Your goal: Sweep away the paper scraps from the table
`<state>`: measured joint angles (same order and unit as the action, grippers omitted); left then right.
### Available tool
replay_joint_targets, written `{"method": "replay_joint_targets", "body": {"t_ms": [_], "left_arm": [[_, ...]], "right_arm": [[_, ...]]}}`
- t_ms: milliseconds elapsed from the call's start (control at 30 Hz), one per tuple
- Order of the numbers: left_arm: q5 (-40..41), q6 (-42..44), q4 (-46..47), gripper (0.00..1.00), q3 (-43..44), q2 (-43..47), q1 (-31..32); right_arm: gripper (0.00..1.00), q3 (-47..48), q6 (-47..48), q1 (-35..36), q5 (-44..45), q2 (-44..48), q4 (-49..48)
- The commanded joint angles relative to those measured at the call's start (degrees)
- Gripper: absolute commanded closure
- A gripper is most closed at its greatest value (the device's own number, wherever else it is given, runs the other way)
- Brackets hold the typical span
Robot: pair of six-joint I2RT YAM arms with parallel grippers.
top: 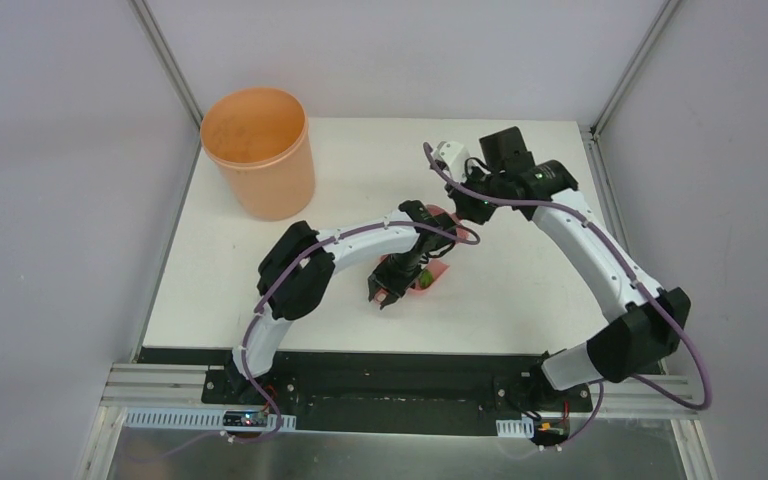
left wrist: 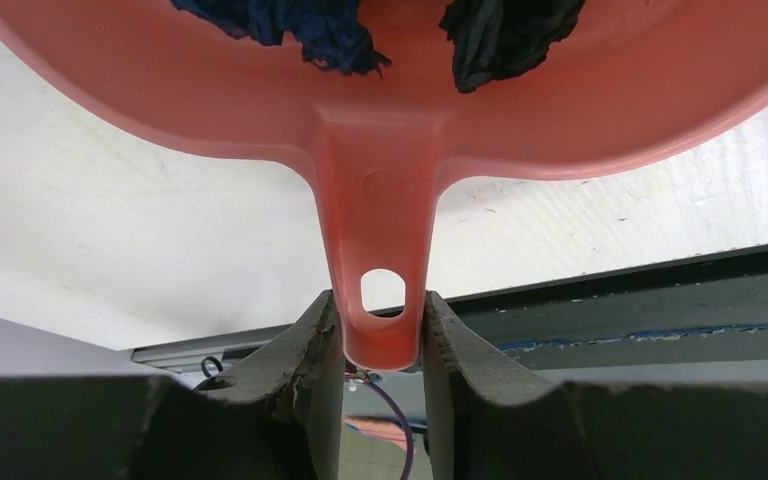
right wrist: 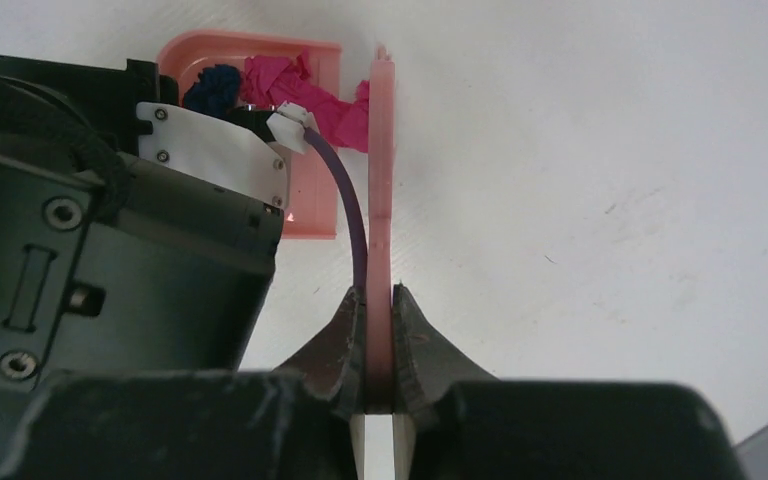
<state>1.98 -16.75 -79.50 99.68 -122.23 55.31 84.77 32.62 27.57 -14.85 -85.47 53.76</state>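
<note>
My left gripper [left wrist: 380,312] is shut on the handle of the pink dustpan [left wrist: 380,190]. A dark blue scrap [left wrist: 290,25] and a black scrap [left wrist: 505,35] lie in the pan. In the right wrist view the dustpan [right wrist: 312,205] holds a dark blue scrap [right wrist: 215,88] and a magenta scrap [right wrist: 290,85], partly hidden by the left wrist. My right gripper [right wrist: 380,300] is shut on the pink hand brush [right wrist: 381,180], seen edge-on just right of the pan. From above, the left gripper [top: 398,280], the dustpan [top: 430,284], the brush [top: 440,214] and the right gripper [top: 463,205] meet mid-table [top: 520,290].
An orange bucket [top: 260,150] stands at the table's back left corner. The black and aluminium frame [top: 390,360] runs along the near edge. Grey walls close in the left, right and back sides.
</note>
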Motion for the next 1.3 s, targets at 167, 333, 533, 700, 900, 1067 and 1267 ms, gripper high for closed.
{"method": "replay_joint_targets", "body": {"t_ms": [167,333,533,700,900,1067,1267], "left_arm": [[2.0,-0.8,0.4,1.00,-1.7,8.2,0.8],[2.4,-1.6,-1.0,1.00,-4.1,10.5,1.1],[4.0,-2.9,-4.8,1.00,-6.1,11.9,1.2],[6.0,-4.0,-6.0,1.00,-9.8,14.1,0.5],[4.0,-4.7,-5.8,1.00,-13.3,15.7,-1.7],[3.0,-3.4,-4.8,1.00,-15.6,14.6,-2.1],[3.3,-2.7,-2.4,1.00,-16.4,13.4,-2.5]], "right_arm": [[1.00,2.8,-6.4,-5.4,6.5,-0.1,-4.1],[1.00,2.2,-7.8,-6.9,5.5,-2.2,-8.9],[1.00,6.8,-8.9,-6.6,5.8,-9.0,-9.9],[1.00,10.0,-9.4,-4.5,6.3,-13.9,-12.0],[1.00,13.0,-9.8,-0.3,5.7,-18.5,-10.5],[1.00,10.6,-12.2,3.3,1.5,-18.0,-10.8],[1.00,8.0,-16.5,4.8,-10.8,-15.8,-8.1]]}}
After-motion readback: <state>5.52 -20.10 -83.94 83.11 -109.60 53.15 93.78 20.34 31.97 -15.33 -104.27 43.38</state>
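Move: The bright pink scrap hanging over the dustpan's mouth lies roughly 4 cm ahead of the right hand, 7 cm to its left and 18 cm below. From that hand and about as low, the dustpan's middle is some 3 cm back and 11 cm left, the navy scrap 1 cm back and 12 cm left, the green scrap 6 cm back and 7 cm left. From the left hand, the pink scrap is about 12 cm ahead, 10 cm right and 3 cm lower. The dustpan, still gripped by its handle in the left hand, is raised about 3 cm, then drawn left some 8 cm and slightly back, its left side tilting up. The brush, still held in the right hand, swings forward and right past the pink scrap while turning clockwise, sinks to about 5 cm below its starting height, then curves left and finally back, turning counter-clockwise. ##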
